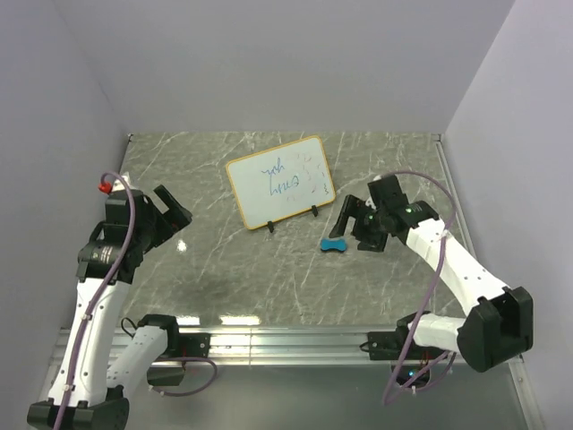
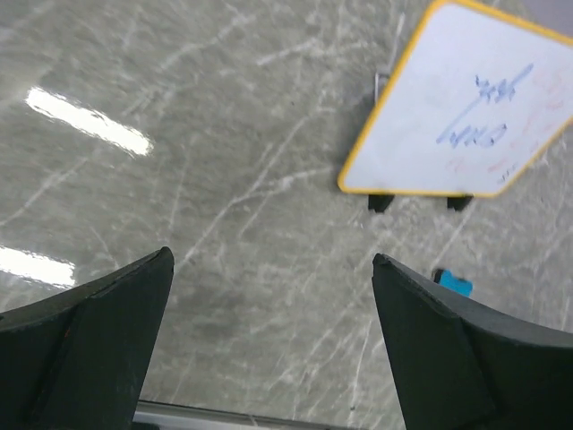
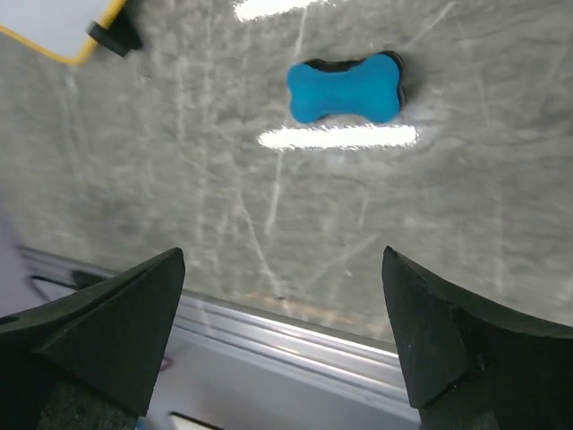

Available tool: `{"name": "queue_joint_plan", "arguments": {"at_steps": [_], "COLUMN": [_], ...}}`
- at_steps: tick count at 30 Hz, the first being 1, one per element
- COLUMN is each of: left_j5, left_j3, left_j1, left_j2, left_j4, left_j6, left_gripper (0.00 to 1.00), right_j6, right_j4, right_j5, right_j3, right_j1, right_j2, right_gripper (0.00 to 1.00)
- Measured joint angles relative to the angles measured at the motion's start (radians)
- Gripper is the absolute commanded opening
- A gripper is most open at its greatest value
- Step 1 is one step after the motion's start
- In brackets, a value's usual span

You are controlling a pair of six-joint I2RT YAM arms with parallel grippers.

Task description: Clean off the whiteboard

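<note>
The whiteboard [image 1: 280, 182] stands tilted on two small black feet at the middle back of the table, with blue scribbles and faint red marks on it. The left wrist view shows the whiteboard [image 2: 466, 112] at the upper right; in the right wrist view only a corner of the whiteboard [image 3: 63, 27] shows. A small blue bone-shaped eraser [image 1: 334, 245] lies flat just right of the board's front; the eraser [image 3: 346, 88] is clear in the right wrist view. My right gripper [image 1: 354, 224] hovers open just right of the eraser, holding nothing. My left gripper [image 1: 166, 215] is open and empty, well left of the board.
The marble-patterned tabletop [image 1: 224, 269] is walled at the back and both sides. A metal rail [image 1: 286, 340] runs along the near edge by the arm bases. A cable with a red fitting [image 1: 105, 187] loops over the left arm.
</note>
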Motion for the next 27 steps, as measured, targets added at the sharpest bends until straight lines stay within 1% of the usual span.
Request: {"name": "queue_joint_plan", "arguments": {"at_steps": [5, 8, 10, 13, 16, 17, 20, 23, 27], "left_j5": [0.051, 0.077, 0.086, 0.089, 0.089, 0.089, 0.089, 0.09, 0.095], "left_j3": [-0.059, -0.075, -0.075, -0.075, -0.071, -0.068, -0.068, -0.068, -0.068], "left_j1": [-0.029, -0.035, -0.037, -0.038, -0.038, -0.038, -0.038, -0.038, -0.039], "left_j2": [-0.055, -0.064, -0.062, -0.05, -0.035, -0.029, -0.031, -0.044, -0.054], "left_j4": [0.019, 0.023, 0.029, 0.037, 0.035, 0.032, 0.024, 0.006, -0.014], "left_j6": [-0.009, -0.013, -0.019, -0.028, -0.035, -0.037, -0.052, -0.07, -0.084], "left_gripper": [1.0, 1.0, 0.99, 1.0, 0.99, 0.99, 0.99, 1.0, 0.99], "right_j6": [-0.139, -0.241, -0.29, -0.348, -0.405, -0.444, -0.467, -0.494, -0.515], "right_j4": [-0.154, -0.206, -0.222, -0.226, -0.22, -0.21, -0.211, -0.192, -0.152], "right_j5": [0.214, 0.333, 0.386, 0.437, 0.477, 0.516, 0.563, 0.621, 0.634], "right_j3": [0.176, 0.274, 0.311, 0.317, 0.316, 0.316, 0.332, 0.372, 0.377], "right_j1": [0.135, 0.226, 0.267, 0.303, 0.307, 0.312, 0.327, 0.365, 0.401], "right_j2": [0.055, 0.124, 0.187, 0.29, 0.364, 0.394, 0.427, 0.495, 0.561], "right_gripper": [0.98, 0.98, 0.97, 0.96, 0.95, 0.93, 0.93, 0.94, 0.94]}}
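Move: The blue eraser lies about 9 cm ahead of the right hand, about level with it sideways and some 12 cm below. Ahead and to that hand's left, the whiteboard's near-right black foot stands about 19 cm out and 5 cm left, and the whiteboard's middle about 29 cm out and 15 cm left, both some 12 cm below. From the left hand the eraser is about 9 cm ahead, 36 cm right and 22 cm below. Still touching nothing, the open right hand heads for the blue eraser: it first lifts a couple of centimetres, then sinks about 8 cm while easing some 5 cm forward and 2 cm left. Its wrist swings round by roughly 60 degrees, left side dipping and turning counter-clockwise, until the wide-open fingers point steeply down. The left hand drifts about 3 cm right, open and empty. ##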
